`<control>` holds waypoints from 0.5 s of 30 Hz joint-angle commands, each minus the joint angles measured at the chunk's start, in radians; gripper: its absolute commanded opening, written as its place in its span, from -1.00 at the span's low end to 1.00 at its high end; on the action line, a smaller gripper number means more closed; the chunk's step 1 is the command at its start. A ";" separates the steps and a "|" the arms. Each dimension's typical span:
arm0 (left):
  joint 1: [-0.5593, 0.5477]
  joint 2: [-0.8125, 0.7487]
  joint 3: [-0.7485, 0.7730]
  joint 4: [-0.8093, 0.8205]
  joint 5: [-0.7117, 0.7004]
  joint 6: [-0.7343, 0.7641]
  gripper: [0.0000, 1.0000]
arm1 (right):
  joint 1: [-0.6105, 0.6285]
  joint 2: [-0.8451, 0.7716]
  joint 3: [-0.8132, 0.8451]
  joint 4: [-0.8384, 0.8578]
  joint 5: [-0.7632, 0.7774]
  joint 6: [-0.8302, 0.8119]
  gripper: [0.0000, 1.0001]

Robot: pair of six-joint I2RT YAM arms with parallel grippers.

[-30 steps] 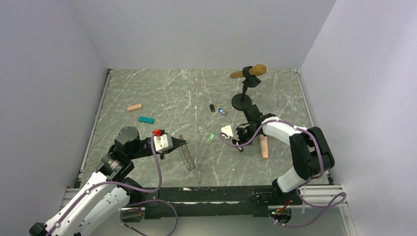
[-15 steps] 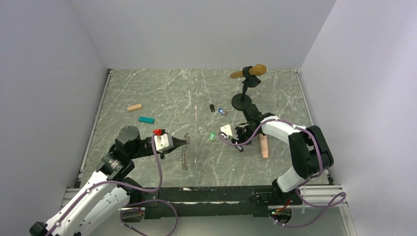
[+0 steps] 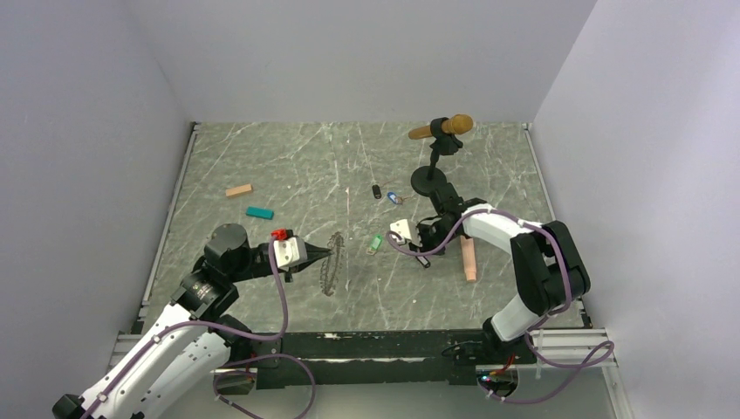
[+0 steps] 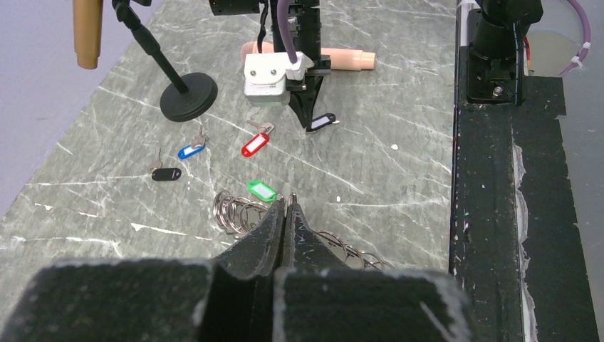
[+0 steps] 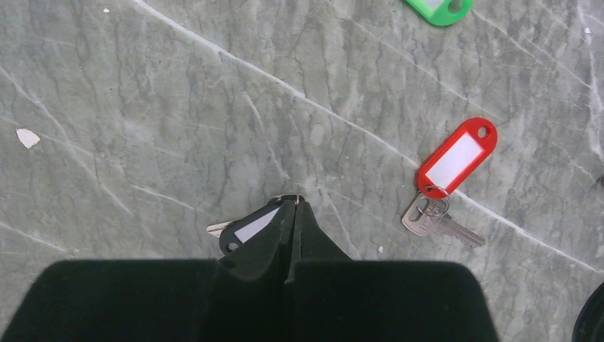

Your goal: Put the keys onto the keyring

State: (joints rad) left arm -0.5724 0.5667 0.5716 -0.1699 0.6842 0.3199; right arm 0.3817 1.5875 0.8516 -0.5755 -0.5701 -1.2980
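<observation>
The keyring [image 3: 330, 265], a dark beaded ring, hangs in the air with my left gripper [image 3: 331, 251] shut on its top rim. In the left wrist view its coils [image 4: 233, 212] show on both sides of the closed tips [image 4: 288, 206]. My right gripper [image 5: 295, 204] is shut on the small split ring of a black-tagged key [image 5: 244, 230], which lies on the table [image 3: 423, 260]. A red-tagged key [image 5: 456, 157] lies just behind it. The green-tagged key [image 3: 375, 243], blue-tagged key [image 3: 394, 198] and another black-tagged key [image 3: 377, 191] lie loose between the arms.
A gold microphone [image 3: 442, 128] stands on a black stand with a round base [image 3: 429, 182] behind the right arm. A peach microphone [image 3: 469, 259] lies beside the right arm. A tan block [image 3: 238, 189] and a teal block [image 3: 259, 212] lie at the left.
The keyring has swung in the left gripper. The right gripper has shut on the black-tagged key.
</observation>
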 commanded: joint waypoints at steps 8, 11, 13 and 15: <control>0.014 -0.013 -0.010 0.174 -0.004 -0.025 -1.00 | -0.003 -0.018 0.198 -0.230 -0.126 0.074 -1.00; 0.014 -0.011 -0.041 0.325 -0.020 -0.135 -1.00 | -0.003 -0.056 0.252 -0.327 -0.182 0.095 -1.00; 0.013 -0.003 -0.051 0.411 -0.032 -0.191 -1.00 | -0.004 -0.092 0.292 -0.399 -0.212 0.098 -1.00; 0.013 0.012 -0.043 0.461 -0.039 -0.225 -1.00 | -0.004 -0.125 0.342 -0.481 -0.236 0.087 -1.00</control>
State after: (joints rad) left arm -0.5640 0.5678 0.5194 0.0479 0.6640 0.2096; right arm 0.3813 1.5558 1.0935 -0.8494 -0.6949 -1.2190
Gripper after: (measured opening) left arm 0.013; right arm 0.011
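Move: The open keyring, hanging from the left fingers, is where the right hand's black-tagged key must go: about 19 cm to that hand's left, 10 cm back and 17 cm above. The red tag lies some 6 cm ahead and 3 cm left of the right hand, the green tag about 3 cm ahead and 10 cm left, both on the table. From the left hand, the held black-tagged key is roughly 9 cm ahead, 20 cm right and 22 cm below. Still pinching the black-tagged key by its ring end, the right hand lifts it off the table, gathering speed, about 7 cm up and a little left towards the keyring, its fingers tilting slightly towards level. The left hand keeps its shut hold on the keyring, waits at first, then rises about 2 cm and eases forward, fingertips tipping up some 5 degrees. ##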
